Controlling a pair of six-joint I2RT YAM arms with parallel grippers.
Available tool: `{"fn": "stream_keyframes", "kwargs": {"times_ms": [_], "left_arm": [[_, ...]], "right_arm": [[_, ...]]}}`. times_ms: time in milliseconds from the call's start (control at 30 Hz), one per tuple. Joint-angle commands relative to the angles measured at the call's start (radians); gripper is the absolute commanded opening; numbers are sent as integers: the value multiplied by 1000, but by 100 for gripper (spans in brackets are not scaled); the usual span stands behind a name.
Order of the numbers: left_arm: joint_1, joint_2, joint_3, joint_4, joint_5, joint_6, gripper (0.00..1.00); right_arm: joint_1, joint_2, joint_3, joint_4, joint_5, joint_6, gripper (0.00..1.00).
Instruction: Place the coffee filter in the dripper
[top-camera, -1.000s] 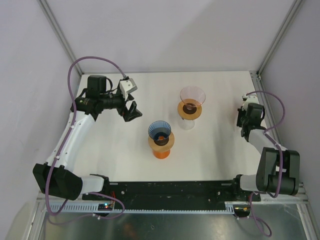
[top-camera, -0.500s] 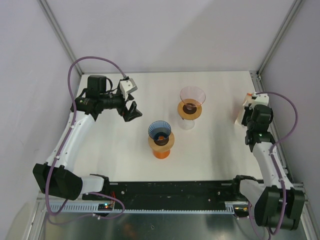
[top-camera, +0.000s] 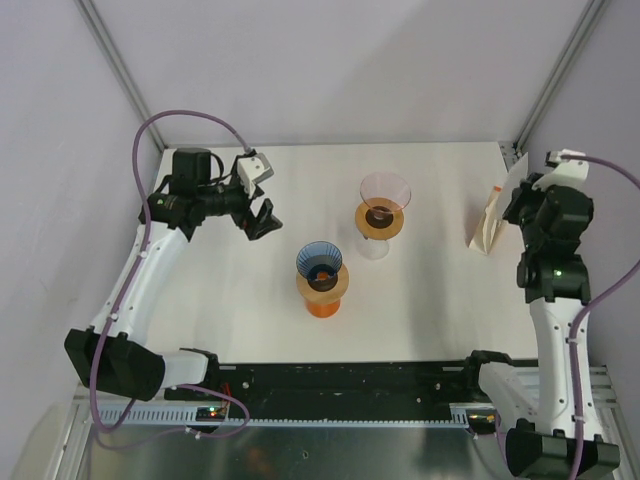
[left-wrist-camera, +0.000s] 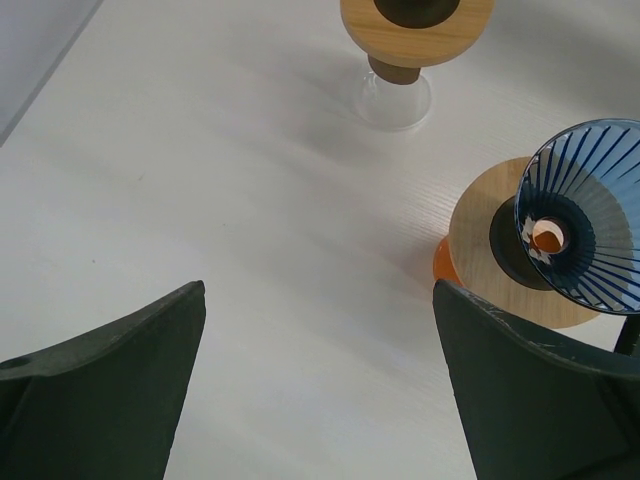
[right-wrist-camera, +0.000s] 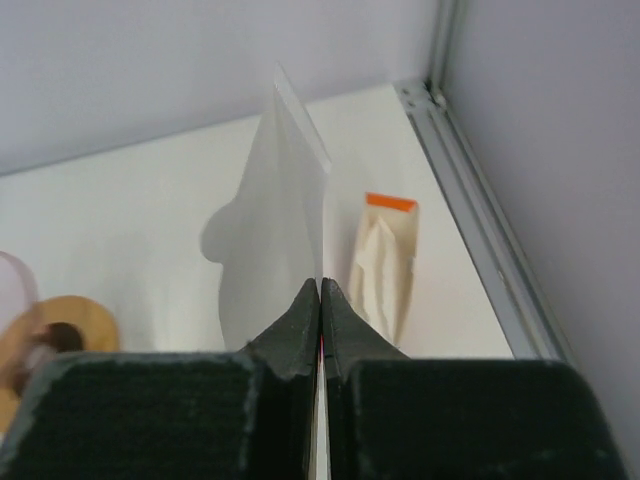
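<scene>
My right gripper (right-wrist-camera: 320, 285) is shut on a white paper coffee filter (right-wrist-camera: 285, 210) and holds it upright above the table at the far right (top-camera: 513, 178). The pack of filters (right-wrist-camera: 385, 265) with an orange strip lies just beyond it, by the right rail (top-camera: 487, 228). A blue ribbed dripper (top-camera: 320, 264) sits on a wooden disc and orange stand mid-table, also in the left wrist view (left-wrist-camera: 585, 215). A pink dripper (top-camera: 384, 190) stands on a clear stand behind it. My left gripper (top-camera: 262, 220) is open and empty, left of the blue dripper (left-wrist-camera: 318, 295).
The metal frame rail (right-wrist-camera: 480, 220) runs along the table's right edge beside the filter pack. Grey walls close the back and sides. The pink dripper's wooden disc (left-wrist-camera: 415, 20) shows at the top of the left wrist view.
My right arm has risen and swung up from the filter pack, lifting one filter off it. The left arm has barely moved.
</scene>
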Motion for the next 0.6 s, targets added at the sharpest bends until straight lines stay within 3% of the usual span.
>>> {"fn": "stream_keyframes", "kwargs": {"times_ms": [0,167,267,567], "left_arm": [[6,-52,63,3,-43,-39,100],[6,-90,84,3,-72,-79,100],[5,-122,88,3,-71,-99,100],[4,-220,79,-1,-86,-140,100]], "right_arm": [[11,31,223,-225,-193,54,0],[88,131,479,-453,-403,74,0],[236,194,630,-607,-431,80,0],[848,434,945,-819,-213,118,0]]}}
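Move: The right hand already holds the white coffee filter, out by the filter box. The blue dripper on the orange carafe lies about 44 cm to its left, 5 cm nearer the base and some 17 cm below. The pink dripper stands roughly 27 cm left and 12 cm ahead, 15 cm below; the filter box is 10 cm ahead, 3 cm right and well below. From the left hand, the blue dripper is about 12 cm right, 5 cm back and 12 cm lower. Leftward in a quickening sweep of about 24 cm, the right hand carries the filter in from the box side towards the blue dripper, rising some 10 cm early on and then drawing back about 8 cm. The wrist swings about 50 degrees counter-clockwise while the shut fingers keep their pinch. The open, empty left hand rises 6–7 cm and eases slightly back, away from the blue dripper. ##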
